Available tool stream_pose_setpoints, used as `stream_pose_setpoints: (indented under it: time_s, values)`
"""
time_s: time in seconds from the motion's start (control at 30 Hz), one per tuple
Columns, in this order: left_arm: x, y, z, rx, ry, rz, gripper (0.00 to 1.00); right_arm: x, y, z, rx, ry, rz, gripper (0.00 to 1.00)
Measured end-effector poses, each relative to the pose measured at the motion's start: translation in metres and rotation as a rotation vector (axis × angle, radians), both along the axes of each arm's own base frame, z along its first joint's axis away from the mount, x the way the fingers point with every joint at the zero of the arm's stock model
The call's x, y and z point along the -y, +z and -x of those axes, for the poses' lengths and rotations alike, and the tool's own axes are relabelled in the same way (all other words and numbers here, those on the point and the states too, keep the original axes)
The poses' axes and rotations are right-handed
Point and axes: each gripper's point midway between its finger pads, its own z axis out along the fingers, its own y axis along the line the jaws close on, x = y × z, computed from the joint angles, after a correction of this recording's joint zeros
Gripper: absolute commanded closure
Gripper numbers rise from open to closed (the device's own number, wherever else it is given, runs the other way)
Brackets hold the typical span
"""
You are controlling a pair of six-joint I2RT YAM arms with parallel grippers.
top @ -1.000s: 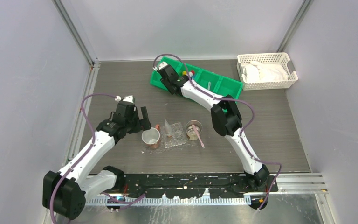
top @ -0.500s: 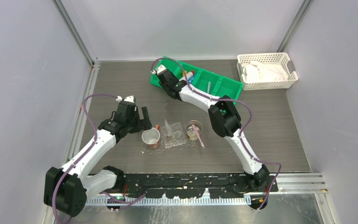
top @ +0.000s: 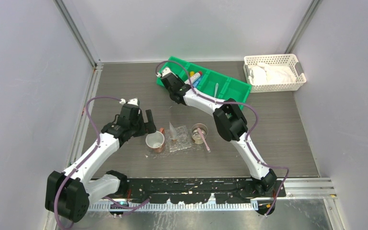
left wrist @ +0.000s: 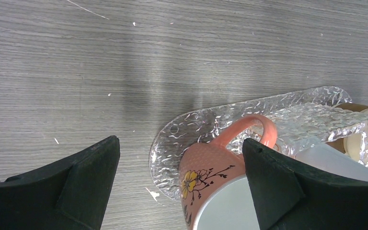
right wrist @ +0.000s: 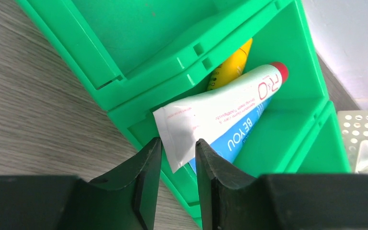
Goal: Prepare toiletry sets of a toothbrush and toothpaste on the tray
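Observation:
In the right wrist view a white toothpaste [right wrist: 220, 112] with a red cap lies on a blue tube [right wrist: 242, 136] and a yellow one [right wrist: 232, 64] in a green bin [right wrist: 124, 57]. My right gripper [right wrist: 178, 148] straddles the white tube's flat end, jaws narrow with a gap left. The clear tray [top: 181, 143] at the table's middle carries a pink cup [top: 155, 141] and a second cup [top: 197, 132] holding a pink toothbrush [top: 205, 143]. A pale toothbrush [top: 216, 89] lies in the bin. My left gripper [left wrist: 181, 140] hangs wide open over the pink cup [left wrist: 211, 177] and tray [left wrist: 172, 139].
The green four-compartment bin [top: 232, 88] lies slanted at the back. A white lattice basket [top: 273, 60] with white cloth stands at the back right. Grey walls close in the table on three sides.
My right gripper has barely moved, and its jaws have narrowed. The left arm has stayed still.

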Motion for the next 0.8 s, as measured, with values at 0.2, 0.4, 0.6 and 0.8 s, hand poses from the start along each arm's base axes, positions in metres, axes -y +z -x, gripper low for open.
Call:
stream_pose_setpoints:
  time_s: [0.2,0.4,0.6,0.8]
  values:
    - [0.001,0.0,0.0,0.002,-0.002,0.003,0.0,0.009,0.004,-0.004,0.039,-0.036,0.036,0.68]
    - [0.001,-0.001,-0.001,0.003,-0.002,0.003,0.0,0.016,0.008,-0.007,0.076,-0.066,0.07,0.79]
    - [0.001,-0.002,-0.001,0.002,-0.002,0.002,0.0,0.025,0.017,-0.014,0.137,-0.111,0.088,0.98]
    - [0.001,-0.005,-0.003,-0.003,-0.002,0.0,0.0,0.041,0.02,-0.018,0.157,-0.152,0.067,0.99]
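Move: Just ahead of the right fingers lies the white toothpaste tube, its flat end almost between the tips and its middle about 5 cm forward and 5 cm to the right, slightly lower. Beside it in the tray, from this hand, are the yellow tube, some 6 cm ahead and 3 cm right, and the blue tube, 3 cm ahead and 6 cm right. The toothbrush lies 15 cm right and 2 cm back. From the left hand the white tube is roughly 29 cm ahead and 20 cm right. Closing from under half open to shut, the right fingers pinch the thin flat end of the white tube while the hand travels about 4 cm right, rising and easing forward some 2 cm each. The wrist turns clockwise and tips the fingers up, roughly 10 degrees each way. ##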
